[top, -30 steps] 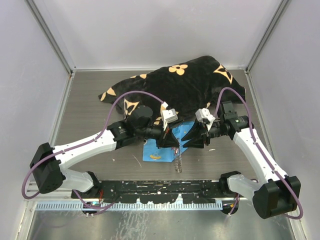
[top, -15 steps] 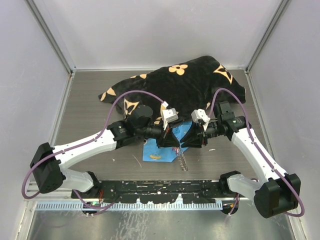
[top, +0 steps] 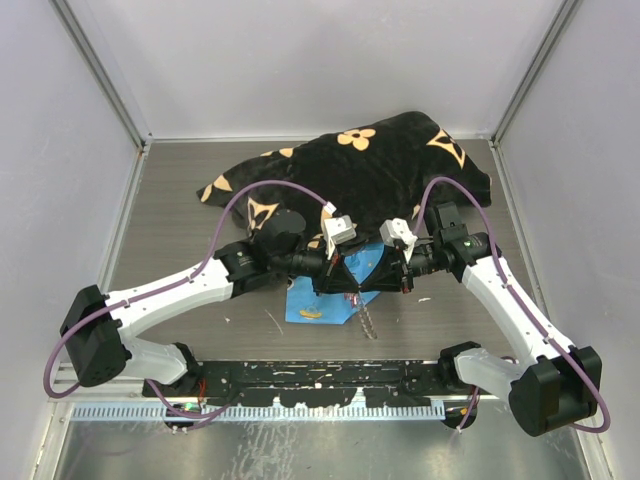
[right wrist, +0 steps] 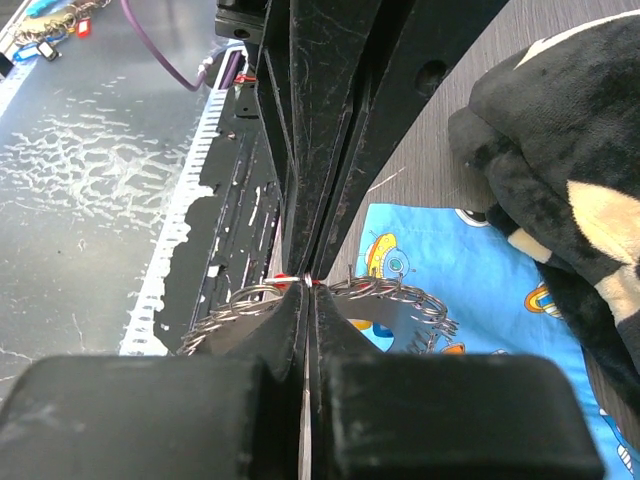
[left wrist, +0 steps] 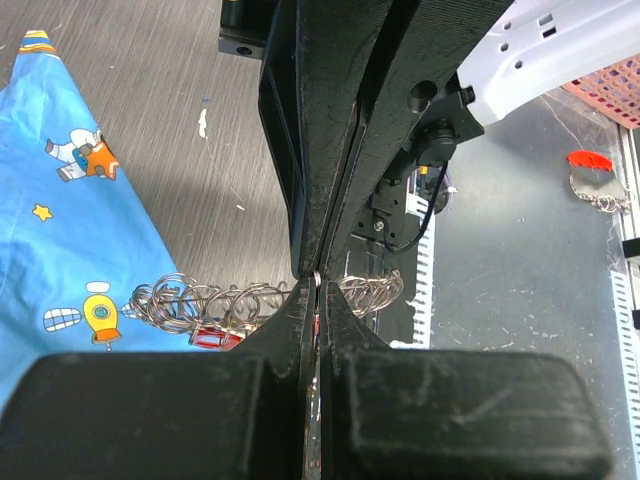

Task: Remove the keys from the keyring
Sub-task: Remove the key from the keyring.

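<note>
The keyring [top: 368, 318] is a loop of coiled silvery wire that hangs between my two grippers above the blue cloth [top: 312, 305]. Tip to tip at the centre, my left gripper [top: 350, 274] and right gripper [top: 372, 272] both pinch it. In the left wrist view the left gripper [left wrist: 317, 290] is shut on the keyring [left wrist: 195, 300], and a red key head [left wrist: 214, 336] hangs under the coils. Seen from the right wrist, the right gripper [right wrist: 307, 287] is shut on the keyring [right wrist: 395, 296], with a red speck [right wrist: 283, 277] at its tips. Any other keys on this ring are hidden.
A black blanket [top: 380, 165] with tan flowers covers the back of the table, just behind both wrists. The black base rail [top: 320, 375] runs along the near edge. A red tag on a small chain [left wrist: 592, 178] lies on the metal surface beyond the rail.
My right gripper has slid left up to the left gripper's tips and shut on the keyring. The hanging part of the ring has swung slightly right. The left arm has stayed still.
</note>
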Controlling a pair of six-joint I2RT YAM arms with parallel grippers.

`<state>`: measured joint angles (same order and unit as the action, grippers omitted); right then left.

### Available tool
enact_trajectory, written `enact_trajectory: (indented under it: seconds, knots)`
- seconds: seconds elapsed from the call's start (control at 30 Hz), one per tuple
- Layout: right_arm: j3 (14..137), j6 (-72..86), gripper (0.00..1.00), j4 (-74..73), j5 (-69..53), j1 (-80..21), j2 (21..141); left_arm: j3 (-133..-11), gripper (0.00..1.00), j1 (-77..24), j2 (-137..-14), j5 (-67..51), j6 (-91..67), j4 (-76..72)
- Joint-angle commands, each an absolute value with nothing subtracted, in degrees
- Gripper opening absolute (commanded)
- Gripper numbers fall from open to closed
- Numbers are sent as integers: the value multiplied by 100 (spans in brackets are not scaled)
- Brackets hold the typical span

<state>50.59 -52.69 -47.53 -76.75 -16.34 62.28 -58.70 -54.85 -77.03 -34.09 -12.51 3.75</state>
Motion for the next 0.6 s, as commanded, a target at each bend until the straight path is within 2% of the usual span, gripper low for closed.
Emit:
enact_trajectory:
  seconds: [0.0, 0.07, 0.4, 0.57]
  knots:
    - [5069, -5229, 1, -4636, -7727, -1675, 6193, -6043, 0, -5479, -7592, -3356, -1344, -168]
    - [5083, -5164, 1, -4636, -7864, -1637, 6187, -5930, 4, -5471, -7507, -3259, -1454, -315]
    - [5043, -4613, 1, -4268, -8635, -1316, 6143, -4167, 48, -5432, -6184, -2306, -2348, -2048]
    - [4993, -4407, 1, -4102, -8875, -1217, 6150, -3244, 52, -5435, -5678, -1833, -2939, -3361]
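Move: The hands meet with shut fingertips at the same spot on the keyring, the right hand's fingers having just closed there. From either hand the middle of the keyring hangs about 3 cm back and 4 cm below, and a red key tag dangles about 2 cm straight below, both roughly 1 cm to the left hand's right and level sideways with the right hand. From the left hand, the blue cloth lies about 5 cm ahead, 3 cm left and 18 cm below, the black pillow roughly 22 cm ahead, straight out, 12 cm below. Leftward, away from the keyring, the left hand pulls off about 4 cm and rises some 1 cm, its fingers first letting go and opening to about half while they swing about 10 degrees forward and tip up a similar amount towards level. The right hand keeps its shut pinch on the small wire ring above the red tag and eases up about 1.5 cm. ##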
